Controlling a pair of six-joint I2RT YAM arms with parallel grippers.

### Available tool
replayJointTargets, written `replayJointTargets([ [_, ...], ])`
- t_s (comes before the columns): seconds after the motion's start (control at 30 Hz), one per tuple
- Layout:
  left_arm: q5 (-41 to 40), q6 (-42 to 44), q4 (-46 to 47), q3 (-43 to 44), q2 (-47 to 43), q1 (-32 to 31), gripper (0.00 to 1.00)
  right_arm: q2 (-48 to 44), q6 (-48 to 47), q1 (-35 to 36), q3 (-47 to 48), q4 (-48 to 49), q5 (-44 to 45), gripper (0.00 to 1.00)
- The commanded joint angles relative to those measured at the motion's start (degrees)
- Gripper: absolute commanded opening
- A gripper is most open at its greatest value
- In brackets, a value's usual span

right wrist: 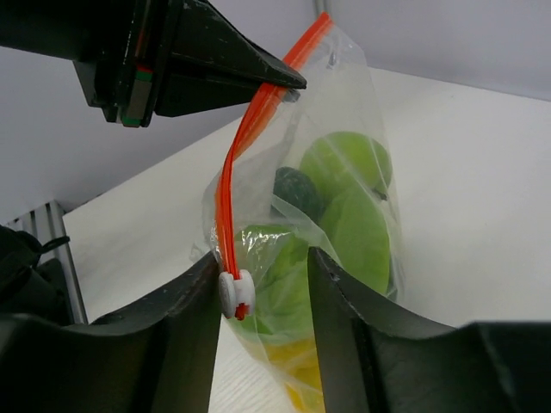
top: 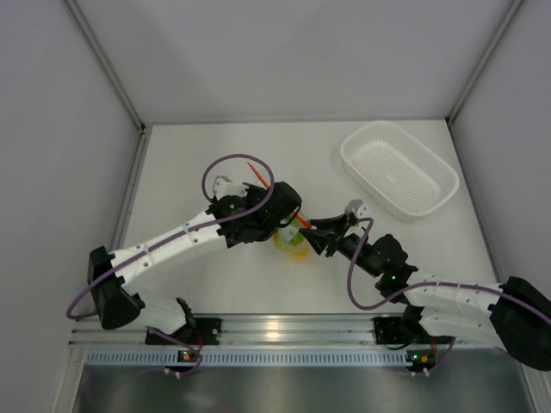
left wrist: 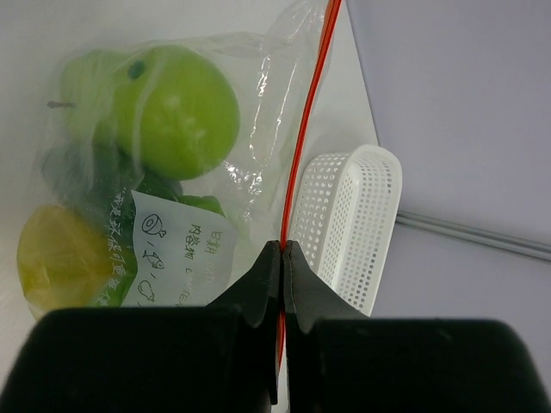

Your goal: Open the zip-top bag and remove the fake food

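The zip-top bag (top: 290, 240) hangs in mid-table, clear and closed, with an orange-red zip strip (right wrist: 250, 129). My left gripper (left wrist: 282, 251) is shut on that strip and holds the bag up; it also shows in the top view (top: 293, 215). My right gripper (right wrist: 263, 258) is open, its fingers either side of the zip strip's slider end. The white slider (right wrist: 234, 294) sits on the strip against the left finger. The fake food is inside the bag: a light-green round fruit (left wrist: 176, 112), a yellow piece (left wrist: 56, 258), a dark-green piece (right wrist: 297, 191).
A white perforated oval basket (top: 398, 168) stands at the back right of the white table, and shows behind the bag in the left wrist view (left wrist: 344, 224). Grey walls close in the table on three sides. A metal rail runs along the near edge.
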Motion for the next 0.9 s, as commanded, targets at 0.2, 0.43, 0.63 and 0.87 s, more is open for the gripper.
replayJointTargets([
  [0.2, -3.8, -8.5, 2.3, 1.3, -1.1, -0.6, 0.0, 1.2, -1.3, 1.0, 1.7, 8.8, 2.8, 0.01],
  [0.43, -7.8, 2.1, 2.3, 0.7, -2.5, -0.7, 0.12, -4.8, -10.3, 1.0, 8.3, -13.4, 2.3, 0.0],
  [0.63, -10.3, 15.6, 2.4, -0.9, -5.5, -0.6, 0.84, -6.9, -18.5, 1.0, 17.0, -35.1, 0.5, 0.0],
  [0.87, -1.6, 76.3, 21.4, 2.7, -8.3, -0.6, 0.96, -6.7, -25.2, 1.0, 24.9, -50.4, 0.1, 0.0],
])
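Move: The white slider at the zip's near end sits almost between the right hand's open fingers, about 1 cm ahead and 1 cm left of its hand point, at its height. From that hand, the yellow food lies some 4 cm left and 11 cm down, and the basket roughly 21 cm ahead, 24 cm right and 15 cm below. The left hand already pinches the zip; from it the slider is about 4 cm back, 4 cm right and 3 cm lower. The right fingers close on the zip's slider and pinch it as the hand eases about 1 cm forward; with that grip they then rise about 2 cm, rolling some 25 degrees so the hand's left side sinks. Only after this do the left fingers open wide and let go of the zip, the hand lifting about 5 cm and moving 3 cm left, away from the slider, rolling the opposite way. ##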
